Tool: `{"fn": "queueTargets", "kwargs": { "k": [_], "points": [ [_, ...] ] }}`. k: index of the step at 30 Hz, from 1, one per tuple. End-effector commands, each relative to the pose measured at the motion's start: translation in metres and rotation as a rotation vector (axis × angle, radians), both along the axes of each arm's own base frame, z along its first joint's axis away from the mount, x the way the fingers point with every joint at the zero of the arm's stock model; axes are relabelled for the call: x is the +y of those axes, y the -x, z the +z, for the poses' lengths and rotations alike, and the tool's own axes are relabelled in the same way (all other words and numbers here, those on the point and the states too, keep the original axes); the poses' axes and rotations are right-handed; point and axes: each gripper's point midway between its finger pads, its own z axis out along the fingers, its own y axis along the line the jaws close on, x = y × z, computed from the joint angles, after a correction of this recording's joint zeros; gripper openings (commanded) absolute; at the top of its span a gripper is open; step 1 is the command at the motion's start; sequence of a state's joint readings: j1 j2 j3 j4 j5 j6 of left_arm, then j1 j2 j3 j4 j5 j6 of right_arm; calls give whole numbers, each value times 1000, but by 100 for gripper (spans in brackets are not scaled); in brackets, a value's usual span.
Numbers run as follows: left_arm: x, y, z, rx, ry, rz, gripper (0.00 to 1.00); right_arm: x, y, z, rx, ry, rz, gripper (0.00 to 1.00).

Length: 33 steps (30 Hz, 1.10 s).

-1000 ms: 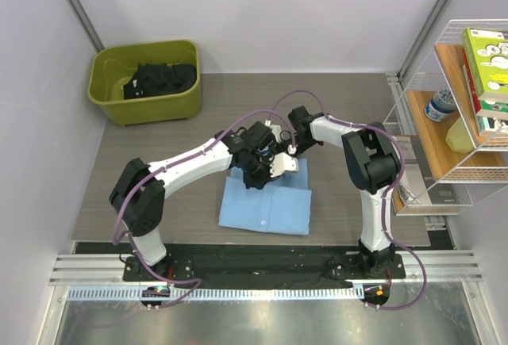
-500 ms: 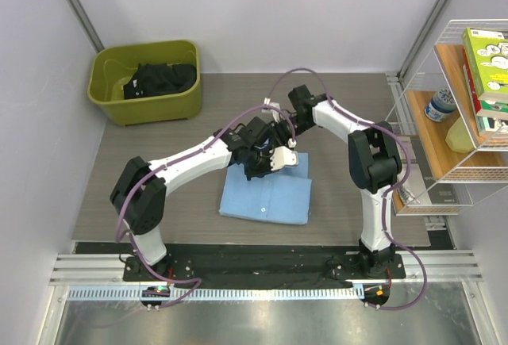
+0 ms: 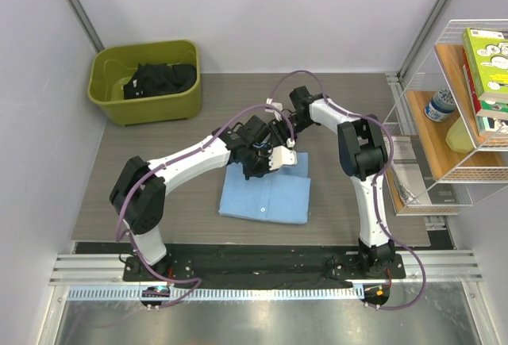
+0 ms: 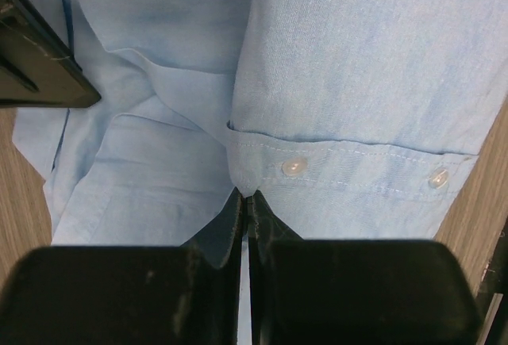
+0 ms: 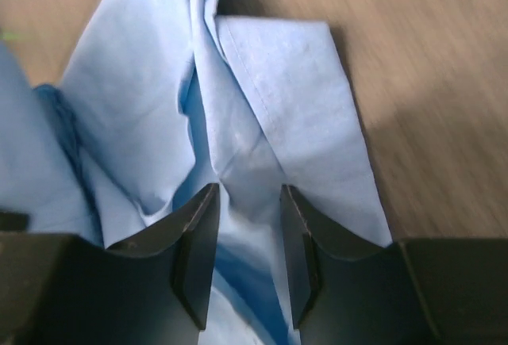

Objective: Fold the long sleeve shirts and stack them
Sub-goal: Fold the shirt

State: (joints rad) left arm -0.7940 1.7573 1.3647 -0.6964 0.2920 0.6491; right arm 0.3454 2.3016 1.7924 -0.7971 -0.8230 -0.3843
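One light blue long sleeve shirt (image 3: 266, 198) lies folded into a rectangle on the wooden table in front of both arms. My left gripper (image 3: 267, 164) is low over its far edge. In the left wrist view that gripper (image 4: 246, 194) is shut on the shirt (image 4: 357, 67), pinching cloth at the end of the buttoned front placket. My right gripper (image 3: 279, 134) is just beyond it at the shirt's far edge. In the right wrist view it (image 5: 248, 190) stands open, its fingers either side of a raised fold of the shirt (image 5: 254, 107).
A green bin (image 3: 119, 103) at the far left holds dark clothes (image 3: 163, 78). A wire shelf (image 3: 456, 178) with books and a bottle stands at the right edge. A black rail (image 3: 270, 262) runs along the table's near side.
The right gripper has drawn back toward the far side of the table. The shirt's near edge has slid a little away from the arm bases. The left gripper stays pinched on the cloth.
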Motion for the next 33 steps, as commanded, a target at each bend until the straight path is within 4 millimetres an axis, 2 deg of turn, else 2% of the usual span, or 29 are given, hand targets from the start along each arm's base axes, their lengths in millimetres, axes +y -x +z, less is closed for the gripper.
{"fn": "queueTargets", "kwargs": {
  "k": [1,2,7,11,14,16,18,20,23,27,33],
  "points": [
    [-5,2,13,19,39,-21,2,5,12,2,-41,8,65,42],
    [-2,8,12,47,31,-7,2,7,22,-3,-22,9,82,42],
    [6,30,17,136,35,12,2,14,52,8,13,-19,119,41],
    [12,40,30,148,49,21,2,12,90,11,72,-26,141,40],
    [12,50,36,173,54,24,2,15,106,21,80,-45,153,40],
    [11,56,39,190,57,24,2,19,104,32,68,-63,145,41],
    [8,62,40,186,56,8,2,23,91,46,40,-70,120,41],
    [7,63,41,177,56,4,2,21,67,62,-11,-82,82,43],
    [9,63,40,170,42,0,3,8,41,67,-43,-56,28,44],
    [5,53,45,127,44,-8,3,-5,32,50,-70,28,51,44],
    [-1,39,50,85,45,-28,3,-4,27,21,-33,53,60,42]
  ]
}}
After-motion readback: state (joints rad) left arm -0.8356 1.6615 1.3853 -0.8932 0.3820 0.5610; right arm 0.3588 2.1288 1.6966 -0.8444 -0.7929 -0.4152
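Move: The left hand already pinches the top flap by its forward edge. The flap's middle is about 6 cm back and 2 cm right of that hand, its shirt button 9 cm back and 1 cm right, both some 5 cm lower; the table's near edge is roughly 19 cm back. Low and half open, the right hand has the shirt's exposed under layer about 5 cm back, 2 cm right and 1 cm below, and the flap's middle 17 cm back and 5 cm left. Still pinching the flap's forward edge, the left hand draws it back about 6 cm towards the table's near edge, lifting some 3 cm on the way as the wrist tips by about 10 degrees. The half-open right hand sweeps back roughly 10 cm, low over the under layer, then lifts and swings forward again to end a little behind and above its starting place. ##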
